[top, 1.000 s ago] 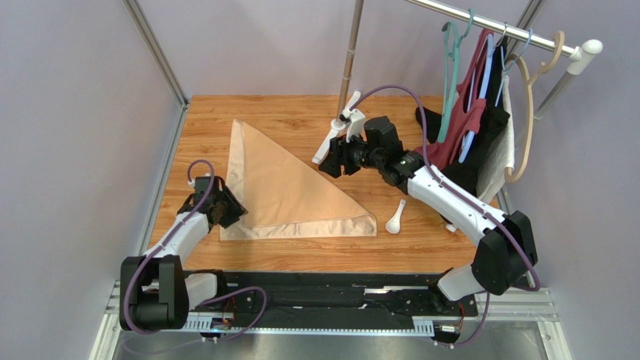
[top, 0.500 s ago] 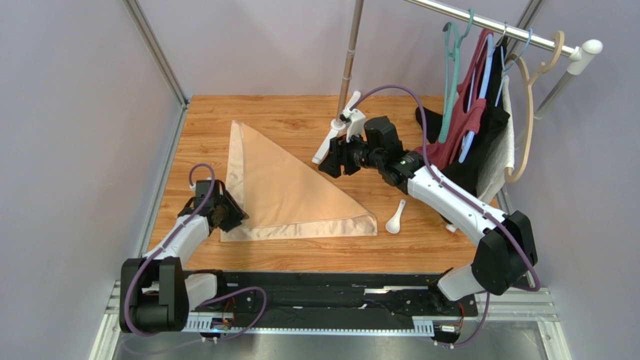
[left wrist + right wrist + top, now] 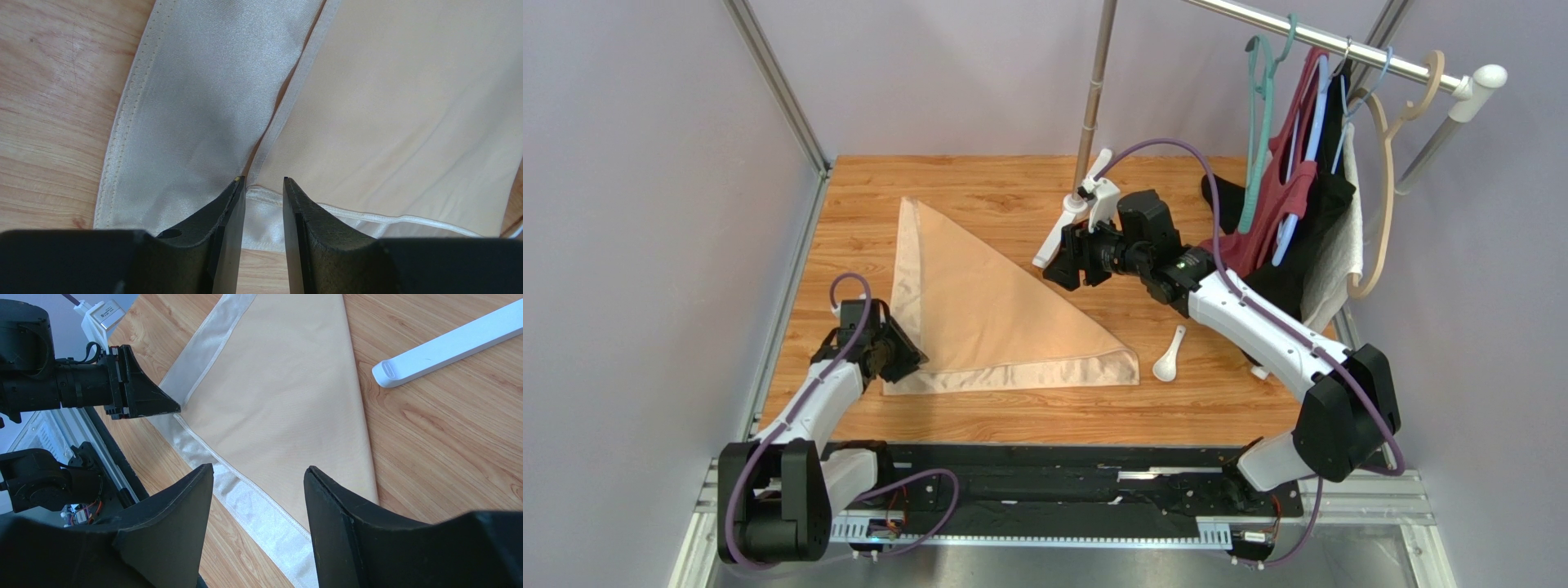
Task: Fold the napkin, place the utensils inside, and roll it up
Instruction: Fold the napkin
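Observation:
The peach-tan napkin (image 3: 995, 306) lies flat on the wooden table, folded into a triangle with a pale satin hem. My left gripper (image 3: 901, 355) is low at its near-left corner. In the left wrist view the gripper (image 3: 264, 182) has its jaws a narrow gap apart, and the napkin (image 3: 399, 110) corner hem lies flat between the tips. My right gripper (image 3: 1063, 272) hovers open over the napkin's right edge, with nothing between its fingers (image 3: 258, 470). The white spoon (image 3: 1169, 355) lies on the table, just right of the napkin's near-right tip.
The long white foot (image 3: 1063, 233) of the metal pole (image 3: 1096, 86) rests on the table beside the right gripper. Dark red, black and white garments on hangers (image 3: 1308, 184) hang over the far right corner. Metal frame posts line the left edge.
My left gripper has slid a little toward the near edge at the napkin's corner, and its jaws have narrowed. The right arm has not moved.

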Available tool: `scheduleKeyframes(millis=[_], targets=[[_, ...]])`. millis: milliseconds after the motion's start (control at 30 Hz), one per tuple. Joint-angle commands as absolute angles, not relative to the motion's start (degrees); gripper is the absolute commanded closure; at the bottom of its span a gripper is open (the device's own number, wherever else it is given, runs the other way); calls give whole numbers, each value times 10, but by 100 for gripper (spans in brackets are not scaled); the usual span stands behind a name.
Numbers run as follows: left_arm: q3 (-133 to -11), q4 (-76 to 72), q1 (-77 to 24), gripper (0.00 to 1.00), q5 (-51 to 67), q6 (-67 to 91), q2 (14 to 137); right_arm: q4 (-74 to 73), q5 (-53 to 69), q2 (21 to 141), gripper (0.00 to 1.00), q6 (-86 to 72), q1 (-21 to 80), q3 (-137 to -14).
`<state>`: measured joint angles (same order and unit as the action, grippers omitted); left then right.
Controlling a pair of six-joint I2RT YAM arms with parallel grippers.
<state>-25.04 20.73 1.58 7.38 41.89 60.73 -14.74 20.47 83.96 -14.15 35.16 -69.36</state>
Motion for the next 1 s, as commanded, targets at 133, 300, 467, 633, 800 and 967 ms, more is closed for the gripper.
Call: scheduleKeyframes(millis=[133, 300, 467, 633, 800, 967], targets=[[-253, 208, 15, 61, 67, 409, 625, -136, 199, 833, 40, -147, 350, -696], [-254, 201, 15, 61, 80, 409, 634, -137, 199, 833, 39, -147, 350, -696], [-248, 191, 15, 66, 91, 410, 637, -138, 198, 835, 39, -148, 350, -696], [-252, 198, 15, 75, 84, 409, 632, -138, 198, 834, 39, -146, 350, -694], [-251, 189, 15, 92, 94, 415, 639, -141, 193, 831, 39, -144, 350, -693], [-251, 181, 16, 100, 101, 423, 634, -144, 186, 826, 39, -138, 346, -690]])
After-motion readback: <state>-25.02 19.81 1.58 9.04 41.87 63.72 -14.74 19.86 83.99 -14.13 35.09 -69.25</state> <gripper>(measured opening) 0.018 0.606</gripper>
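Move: The inside corner of the napkin's folded top layer lies about 1 cm below the left hand, 1 cm to its left and level with it, by the left finger's tip. The napkin's outer corner is some 6 cm left and 5 cm back, the spoon roughly 41 cm to the right and 3 cm ahead. From the right hand, the inside corner lies about 24 cm left, 8 cm back and 20 cm below. From its half-open stance just over the cloth, the left hand sinks a little under 1 cm onto the inside corner of the folded layer and pauses there, with the fingers still pointing steeply down and forward. Then it closes its fingers from part open to shut, easing about 0.5 cm to the right as they come together, and pinches that corner's hem between the tips. ##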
